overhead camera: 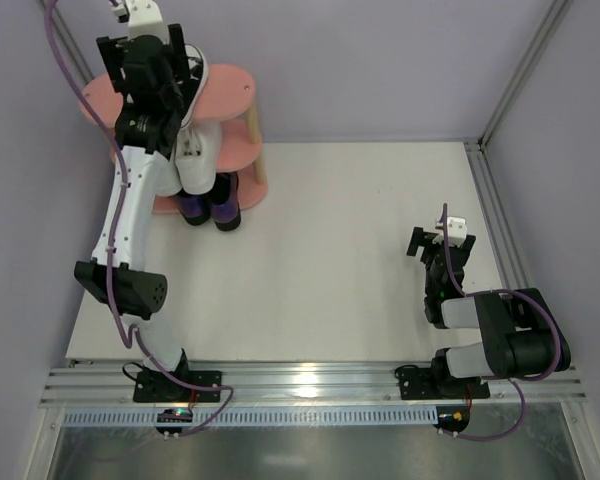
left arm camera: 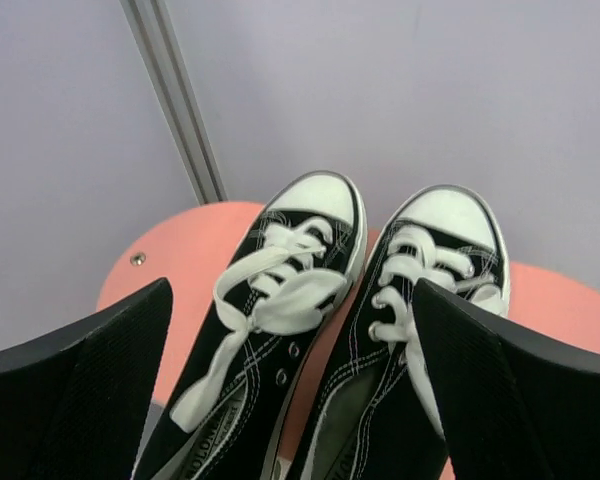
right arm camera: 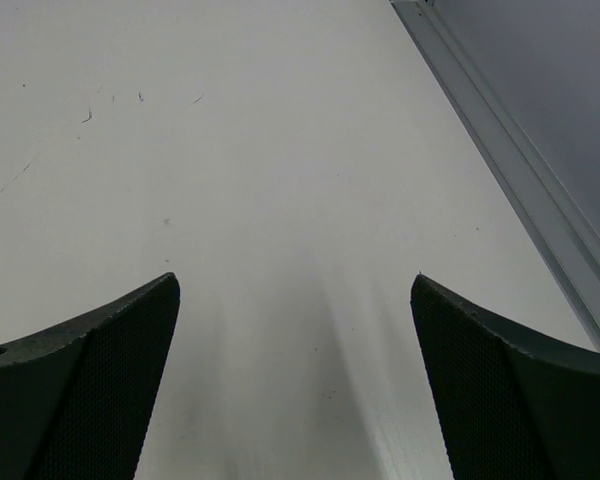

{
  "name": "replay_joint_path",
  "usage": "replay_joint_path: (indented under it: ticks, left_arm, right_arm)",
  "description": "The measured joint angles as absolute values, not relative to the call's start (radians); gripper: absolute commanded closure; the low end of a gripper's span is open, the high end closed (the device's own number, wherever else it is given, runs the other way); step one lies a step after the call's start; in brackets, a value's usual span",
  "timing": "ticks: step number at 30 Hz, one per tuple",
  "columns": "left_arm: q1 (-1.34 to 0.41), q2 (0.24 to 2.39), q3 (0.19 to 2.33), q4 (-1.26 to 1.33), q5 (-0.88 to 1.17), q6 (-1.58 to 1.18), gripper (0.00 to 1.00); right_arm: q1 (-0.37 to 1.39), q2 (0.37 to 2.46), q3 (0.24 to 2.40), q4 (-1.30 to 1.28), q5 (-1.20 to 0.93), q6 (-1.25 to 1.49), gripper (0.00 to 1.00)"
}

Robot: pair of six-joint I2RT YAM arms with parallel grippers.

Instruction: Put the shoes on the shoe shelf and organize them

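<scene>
Two black canvas sneakers with white laces and toe caps, the left one (left arm camera: 270, 330) and the right one (left arm camera: 410, 310), sit side by side on the pink top board (left arm camera: 180, 250) of the shoe shelf (overhead camera: 232, 88), toes toward the wall. My left gripper (left arm camera: 293, 300) is open just above them, one finger on each outer side; from above it (overhead camera: 155, 70) hides most of that pair. White sneakers (overhead camera: 198, 150) sit on the middle tier. Dark purple glossy shoes (overhead camera: 212, 210) sit on the bottom tier. My right gripper (right arm camera: 295, 285) is open and empty over the bare table (overhead camera: 360, 260) at the right (overhead camera: 440, 242).
The shelf stands in the far left corner against the lilac wall. A metal frame post (left arm camera: 175, 100) rises behind it. An aluminium rail (right arm camera: 520, 170) runs along the table's right edge, close to my right gripper.
</scene>
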State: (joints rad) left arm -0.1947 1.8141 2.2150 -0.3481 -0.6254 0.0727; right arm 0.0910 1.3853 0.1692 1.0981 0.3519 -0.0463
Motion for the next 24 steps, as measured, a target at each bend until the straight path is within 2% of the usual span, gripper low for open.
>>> replay_joint_path:
  ticks: [5, 9, 11, 15, 18, 24]
  left_arm:
    - [-0.199, 1.776, 2.259, -0.332, -0.627, 0.047, 0.00]
    - [-0.267, 1.632, 2.183, -0.327, -0.623, 0.015, 0.00]
    - [-0.355, 1.490, 2.061, -0.331, -0.616, -0.012, 0.00]
    - [-0.579, 1.136, 1.650, -0.296, -0.638, -0.119, 0.00]
    - [-0.730, 0.908, 1.338, -0.302, -0.740, -0.218, 0.00]
    - [-0.890, 0.733, 0.938, -0.378, -0.922, -0.366, 0.00]
  right_arm:
    - [0.091, 1.385, 0.169, 1.098, 0.352, -0.046, 0.03]
    - [0.091, 1.385, 0.169, 1.098, 0.352, -0.046, 0.03]
    - [0.091, 1.385, 0.169, 1.098, 0.352, -0.046, 0.03]
    - [0.091, 1.385, 0.169, 1.098, 0.352, -0.046, 0.03]
    - [0.091, 1.385, 0.169, 1.098, 0.352, -0.046, 0.03]
    - [0.091, 1.385, 0.169, 1.098, 0.352, -0.046, 0.03]
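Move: The black sneakers stand already released on the top shelf, their middle some 4 cm back from the open left hand, about 2 cm to its right and 9 cm below. Under them the white shoes on the middle shelf lie roughly 6 cm back, 3 cm right and 25 cm below the hand, the purple shoes about 4 cm back, 5 cm right and 41 cm below. From the right hand the sneakers lie about 12 cm ahead, 58 cm left and 30 cm up. The black sneakers are left behind as the left hand, fingers staying wide open, first climbs about 8 cm clear of them, then sweeps back and somewhat left, away from the shelf, and drops steeply in front of it, ending 26 cm back and 16 cm lower. The wrist turns some 20 degrees clockwise, its left side dipping. ##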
